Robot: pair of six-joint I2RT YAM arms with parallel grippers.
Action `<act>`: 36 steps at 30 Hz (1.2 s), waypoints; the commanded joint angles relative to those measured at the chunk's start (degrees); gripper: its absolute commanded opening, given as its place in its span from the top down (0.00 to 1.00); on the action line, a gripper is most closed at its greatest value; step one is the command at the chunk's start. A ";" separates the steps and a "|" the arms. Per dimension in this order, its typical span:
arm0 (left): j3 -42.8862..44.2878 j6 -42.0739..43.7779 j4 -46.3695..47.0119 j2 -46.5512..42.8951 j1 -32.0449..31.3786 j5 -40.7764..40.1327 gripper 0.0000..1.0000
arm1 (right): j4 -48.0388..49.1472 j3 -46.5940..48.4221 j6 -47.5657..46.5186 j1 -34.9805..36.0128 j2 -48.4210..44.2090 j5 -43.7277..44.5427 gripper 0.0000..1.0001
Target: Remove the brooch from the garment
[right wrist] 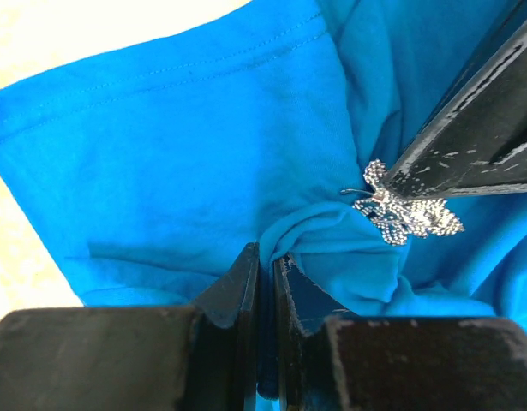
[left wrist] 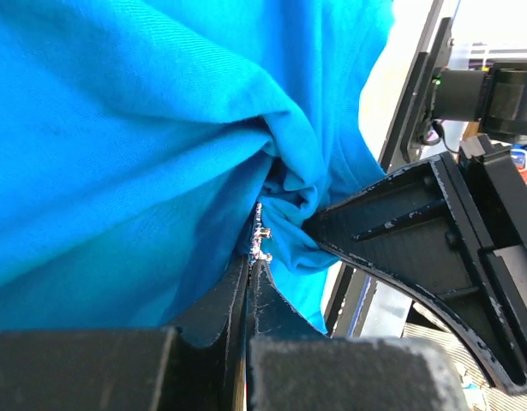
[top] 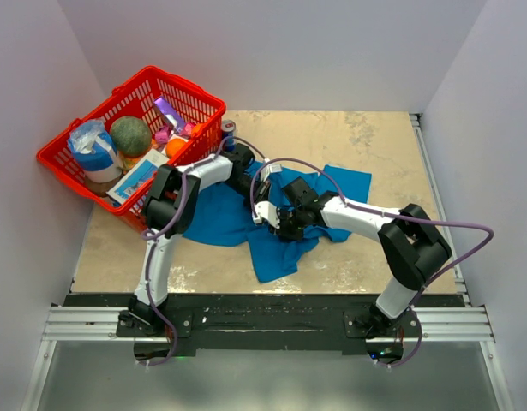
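Note:
The garment [top: 224,218], a bright blue T-shirt, lies crumpled on the table between both arms. The brooch [right wrist: 406,211], a small silvery beaded cluster, sits on a bunched fold of the cloth. In the left wrist view the brooch [left wrist: 261,237] shows as a sliver right at the tips of my left gripper [left wrist: 253,257], which is shut on it. My right gripper [right wrist: 266,254] is shut on a fold of the garment [right wrist: 186,171] just left of the brooch. The left gripper's finger [right wrist: 469,128] comes down onto the brooch from the upper right. Both grippers meet over the shirt's middle [top: 270,210].
A red basket [top: 92,111] holding a ball, packets and a roll stands at the back left of the table. The beige table top [top: 374,137] is walled on three sides. A metal rail [top: 263,321] runs along the near edge.

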 commanded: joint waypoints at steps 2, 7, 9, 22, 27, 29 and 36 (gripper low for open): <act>2.27 -0.54 4.15 -0.02 2.77 2.90 1.00 | -6.41 2.66 -1.97 0.31 -0.92 -1.59 0.96; 1.14 1.40 3.53 -1.16 4.18 1.85 1.00 | -11.16 4.95 -3.55 -6.17 -0.84 -2.46 0.96; 0.87 2.53 3.79 -2.04 4.62 2.29 1.00 | -12.04 5.65 -3.81 -8.38 -0.23 -1.94 0.96; 3.07 15.19 -4.38 -4.85 4.62 2.29 1.00 | -2.29 19.00 0.93 -19.73 7.94 5.00 0.97; 0.96 15.37 -3.59 -6.52 4.62 1.94 1.00 | -0.62 22.35 2.60 -20.26 9.44 6.41 0.92; 0.87 15.81 -4.29 -6.70 4.62 1.94 1.00 | -0.27 21.92 4.62 -20.26 9.10 6.59 0.83; 0.08 18.27 -5.78 -7.75 4.62 1.32 1.00 | -1.14 23.40 8.57 -20.34 4.18 6.76 0.48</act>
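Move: Gripped in the left fingertips, the brooch sits about 1 cm to the right of and 1 cm below that hand's point. From the right hand it lies some 5 cm ahead and 3 cm to the left, at about the same height. The right hand already pinches a fold of the garment, straight ahead 0 and sideways 0, about 1 cm below its point. From the right hand, the garment's far right corner lies around 17 cm ahead, 22 cm to the right and 3 cm lower. Hauling the pinched garment fold away from the brooch, the right hand sweeps forward about 17 cm and right about 9 cm, rising 4 cm and turning clockwise nearly 30 degrees, then opens its fingers around the fold at the end. The left hand keeps its shut grip on the brooch, easing a few centimetres forward and left before lifting about 2 cm. ##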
